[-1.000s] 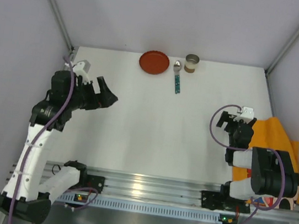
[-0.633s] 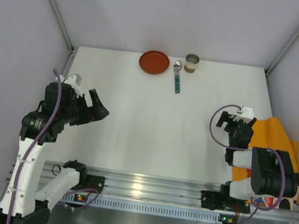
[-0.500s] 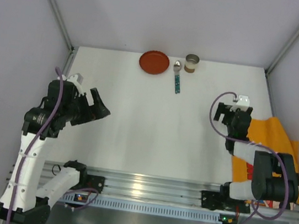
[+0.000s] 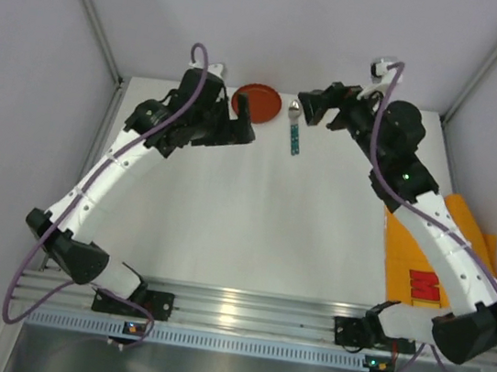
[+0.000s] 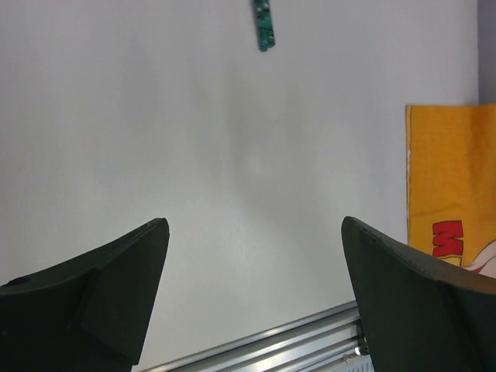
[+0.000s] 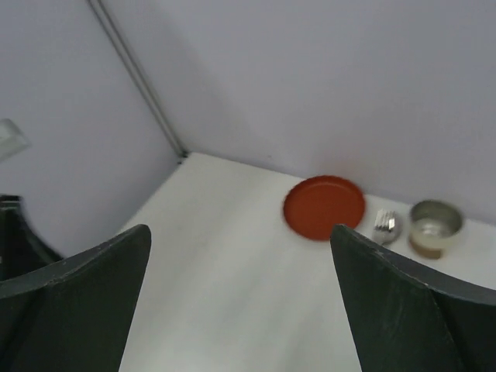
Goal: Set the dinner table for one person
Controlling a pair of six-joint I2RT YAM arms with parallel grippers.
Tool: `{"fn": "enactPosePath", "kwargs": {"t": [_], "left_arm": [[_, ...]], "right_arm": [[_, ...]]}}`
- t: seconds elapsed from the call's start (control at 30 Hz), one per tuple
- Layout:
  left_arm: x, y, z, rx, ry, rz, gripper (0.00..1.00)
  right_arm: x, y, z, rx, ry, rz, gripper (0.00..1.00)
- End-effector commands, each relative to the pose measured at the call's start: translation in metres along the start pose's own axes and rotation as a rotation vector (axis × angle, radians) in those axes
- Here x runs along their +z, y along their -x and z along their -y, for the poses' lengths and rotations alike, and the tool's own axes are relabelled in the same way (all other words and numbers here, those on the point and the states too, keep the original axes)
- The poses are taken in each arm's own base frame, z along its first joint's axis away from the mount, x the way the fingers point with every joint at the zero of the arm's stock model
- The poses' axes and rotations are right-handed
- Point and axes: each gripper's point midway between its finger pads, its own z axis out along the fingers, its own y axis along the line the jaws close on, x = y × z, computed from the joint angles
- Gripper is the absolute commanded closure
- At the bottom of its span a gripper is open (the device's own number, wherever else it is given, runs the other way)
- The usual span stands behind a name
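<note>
The dinner table is a white tabletop. At its far edge lie a red plate, a spoon with a green handle and a small metal cup. My left gripper hangs open just left of the plate, its fingers empty over bare table. My right gripper is open and empty beside the spoon, hiding the cup in the top view. The right wrist view shows the plate, the spoon and the cup ahead of the open right gripper.
An orange placemat with red print lies at the table's right side, also seen in the left wrist view as the placemat. A ribbed aluminium rail runs along the near edge. Lilac walls close in the back and sides.
Both arms have swung from the table's near sides out to the far edge, beside the plate and spoon. The placemat is now less covered. Both grippers stayed open.
</note>
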Motion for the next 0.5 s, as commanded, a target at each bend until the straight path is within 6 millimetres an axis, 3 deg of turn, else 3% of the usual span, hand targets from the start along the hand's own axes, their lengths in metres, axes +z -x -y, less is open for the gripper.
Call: {"fn": "enactPosePath", "kwargs": {"t": [0.0, 0.03, 0.07, 0.1, 0.13, 0.17, 0.2, 0.23, 0.27, 0.3, 0.33, 0.4, 0.47], "left_arm": [[0.037, 0.005, 0.026, 0.039, -0.049, 0.11, 0.02], [0.059, -0.003, 0.029, -0.11, -0.091, 0.068, 0.02], [0.074, 0.002, 0.049, -0.184, -0.246, 0.053, 0.02], [0.099, -0.02, 0.048, -0.244, -0.33, -0.036, 0.02], [0.117, -0.033, 0.059, -0.287, -0.371, -0.107, 0.02], [0.126, -0.043, 0.065, -0.245, -0.344, -0.118, 0.02], [0.116, -0.044, 0.105, -0.146, -0.384, -0.098, 0.02], [0.147, -0.057, 0.105, -0.042, -0.312, -0.108, 0.02], [0.154, -0.066, 0.117, 0.003, -0.311, -0.142, 0.02], [0.149, -0.059, 0.143, 0.03, -0.353, -0.153, 0.02], [0.176, -0.087, 0.151, 0.051, -0.343, -0.232, 0.02], [0.175, -0.095, 0.183, 0.064, -0.426, -0.261, 0.02], [0.181, -0.106, 0.195, 0.061, -0.452, -0.277, 0.02]], "right_arm": [[-0.06, -0.078, 0.044, 0.427, -0.332, -0.162, 0.0], [-0.067, -0.082, 0.056, 0.562, -0.288, -0.17, 0.0], [-0.076, -0.09, 0.052, 0.605, -0.235, -0.207, 0.05], [-0.095, -0.114, 0.061, 0.618, -0.327, -0.313, 0.05], [-0.111, -0.117, 0.065, 0.572, -0.384, -0.338, 0.04], [-0.131, -0.134, 0.072, 0.553, -0.459, -0.409, 0.0], [-0.145, -0.136, 0.086, 0.513, -0.551, -0.402, 0.0], [-0.162, -0.133, 0.092, 0.498, -0.604, -0.394, 0.0], [-0.181, -0.145, 0.1, 0.484, -0.675, -0.447, 0.0], [-0.195, -0.147, 0.115, 0.471, -0.748, -0.446, 0.0], [-0.205, -0.152, 0.124, 0.463, -0.794, -0.462, 0.0], [-0.235, -0.171, 0.151, 0.464, -0.945, -0.529, 0.0], [-0.257, -0.196, 0.172, 0.463, -1.069, -0.638, 0.0]]}}
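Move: The orange placemat's middle lies about 12 cm back and 56 cm to the right of the left hand, roughly 32 cm below; the spoon is some 23 cm ahead and 15 cm right, equally low. From the right hand, the placemat is about 20 cm back and 38 cm right, 43 cm below; the spoon is some 15 cm ahead and 2 cm left, at table level. Both open hands descend rightward towards the placemat, left about 23 cm across, right also drawing back and tipping downward. ##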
